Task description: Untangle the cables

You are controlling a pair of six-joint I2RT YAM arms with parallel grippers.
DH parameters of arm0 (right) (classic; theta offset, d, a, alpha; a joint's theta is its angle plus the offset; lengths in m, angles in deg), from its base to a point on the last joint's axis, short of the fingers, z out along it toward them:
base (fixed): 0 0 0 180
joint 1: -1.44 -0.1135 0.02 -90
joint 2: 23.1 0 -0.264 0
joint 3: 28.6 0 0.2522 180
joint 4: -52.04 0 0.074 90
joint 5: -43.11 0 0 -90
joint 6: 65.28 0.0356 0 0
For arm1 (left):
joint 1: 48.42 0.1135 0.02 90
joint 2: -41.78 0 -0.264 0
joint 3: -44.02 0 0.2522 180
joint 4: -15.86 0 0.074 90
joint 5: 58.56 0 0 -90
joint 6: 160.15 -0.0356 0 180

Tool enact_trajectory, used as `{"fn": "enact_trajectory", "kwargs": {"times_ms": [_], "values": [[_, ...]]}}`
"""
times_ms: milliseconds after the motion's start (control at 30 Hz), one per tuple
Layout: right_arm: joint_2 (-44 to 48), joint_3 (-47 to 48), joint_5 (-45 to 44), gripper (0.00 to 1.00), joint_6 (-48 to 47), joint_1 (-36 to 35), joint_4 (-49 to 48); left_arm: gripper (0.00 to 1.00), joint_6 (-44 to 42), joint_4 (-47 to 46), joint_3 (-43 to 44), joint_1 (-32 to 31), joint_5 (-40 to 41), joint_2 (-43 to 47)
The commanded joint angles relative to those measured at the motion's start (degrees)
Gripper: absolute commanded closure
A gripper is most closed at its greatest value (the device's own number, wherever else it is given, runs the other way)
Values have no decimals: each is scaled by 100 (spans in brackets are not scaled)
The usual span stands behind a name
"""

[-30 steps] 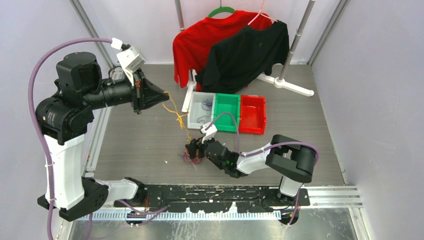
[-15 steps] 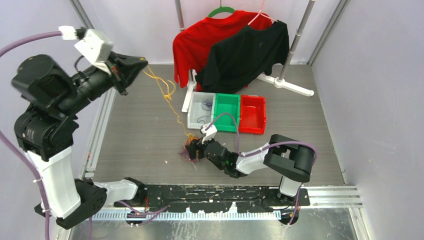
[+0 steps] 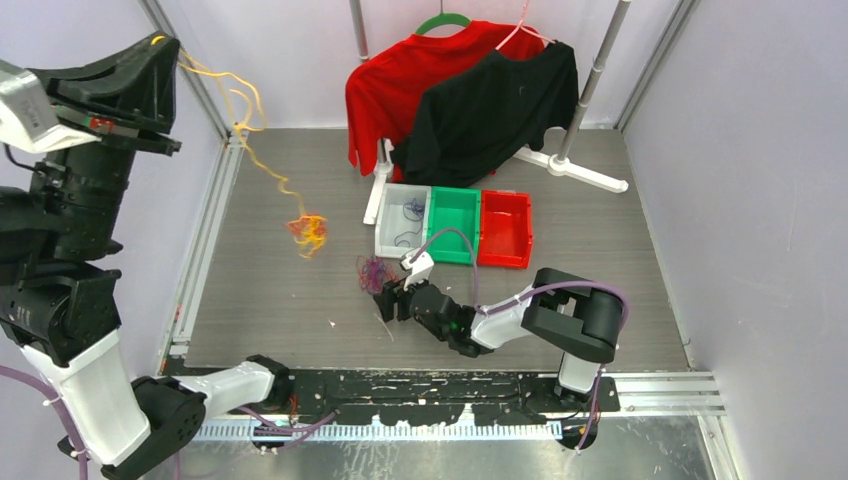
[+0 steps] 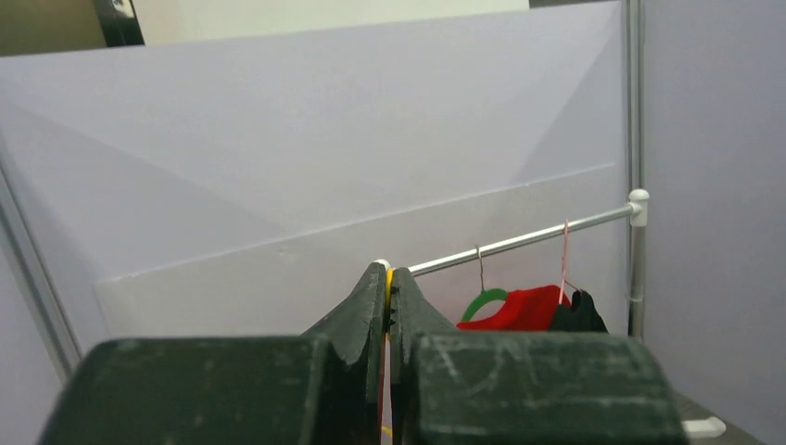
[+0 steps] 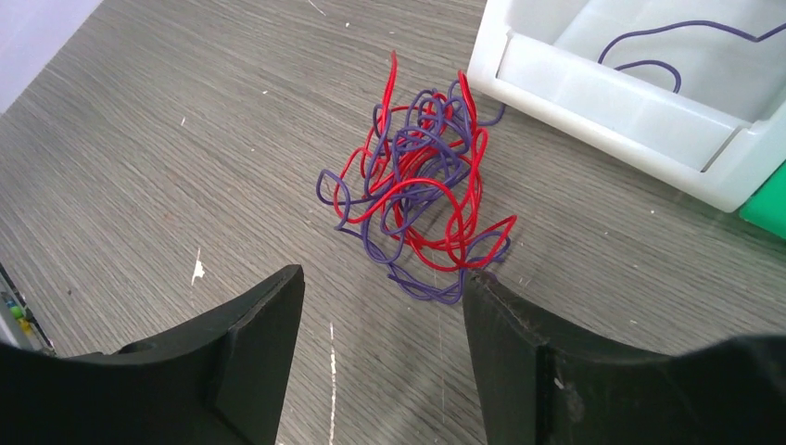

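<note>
My left gripper (image 3: 165, 45) is raised high at the far left, shut on a thin yellow-orange cable (image 3: 262, 165). The strand shows pinched between the jaws (image 4: 388, 271) in the left wrist view. It trails down to a small yellow-orange bunch (image 3: 308, 232) hanging above the floor. A tangle of red and purple cables (image 5: 417, 185) lies on the floor (image 3: 372, 272), next to the white bin. My right gripper (image 5: 382, 276) sits low just in front of that tangle, open, with nothing between its fingers; it also shows from above (image 3: 388, 300).
Three bins stand in a row: white (image 3: 390, 235) holding a purple cable (image 5: 649, 46), green (image 3: 453, 225) and red (image 3: 505, 228). Behind them a clothes rack (image 3: 575, 165) carries a red shirt (image 3: 385, 85) and a black shirt (image 3: 490, 110). Walls close in on both sides.
My left arm swung up and to the left, pulling the yellow-orange cable out of the tangle and off the floor. My right gripper stayed beside the red and purple tangle.
</note>
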Motion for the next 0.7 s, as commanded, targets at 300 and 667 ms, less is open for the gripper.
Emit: {"fn": "enact_trajectory", "kwargs": {"times_ms": [300, 667], "values": [[1765, 781, 931, 12, -676, -15, 894, 100, -66, 161, -792, -16, -539, 380], [1963, 2481, 2587, 3, -1133, -15, 2175, 100, 153, 930, -1222, -20, -1485, 535]]}}
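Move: The yellow-red cable bundle dangles on its yellow cable from the closed left gripper, roughly 43 cm below that hand, 5 cm ahead and 4 cm to its right. From the right gripper, low over the table, the bundle is about 10 cm to the left, 2 cm ahead and 20 cm up. The purple-red tangle lies some 7 cm ahead of the right hand, 2 cm left and 4 cm below; the white bin is about 18 cm ahead, 3 cm right, equally low. Raise the right gripper off the table beside the purple-red tangle, about 26 cm up, drifting left and towards the hanging yellow-red bundle, swinging its wrist counter-clockwise and upward as the fingers spread almost fully. Keep the left gripper shut on the yellow cable and bring it down some 9 cm and a little to the right, its tips dipping slightly. ##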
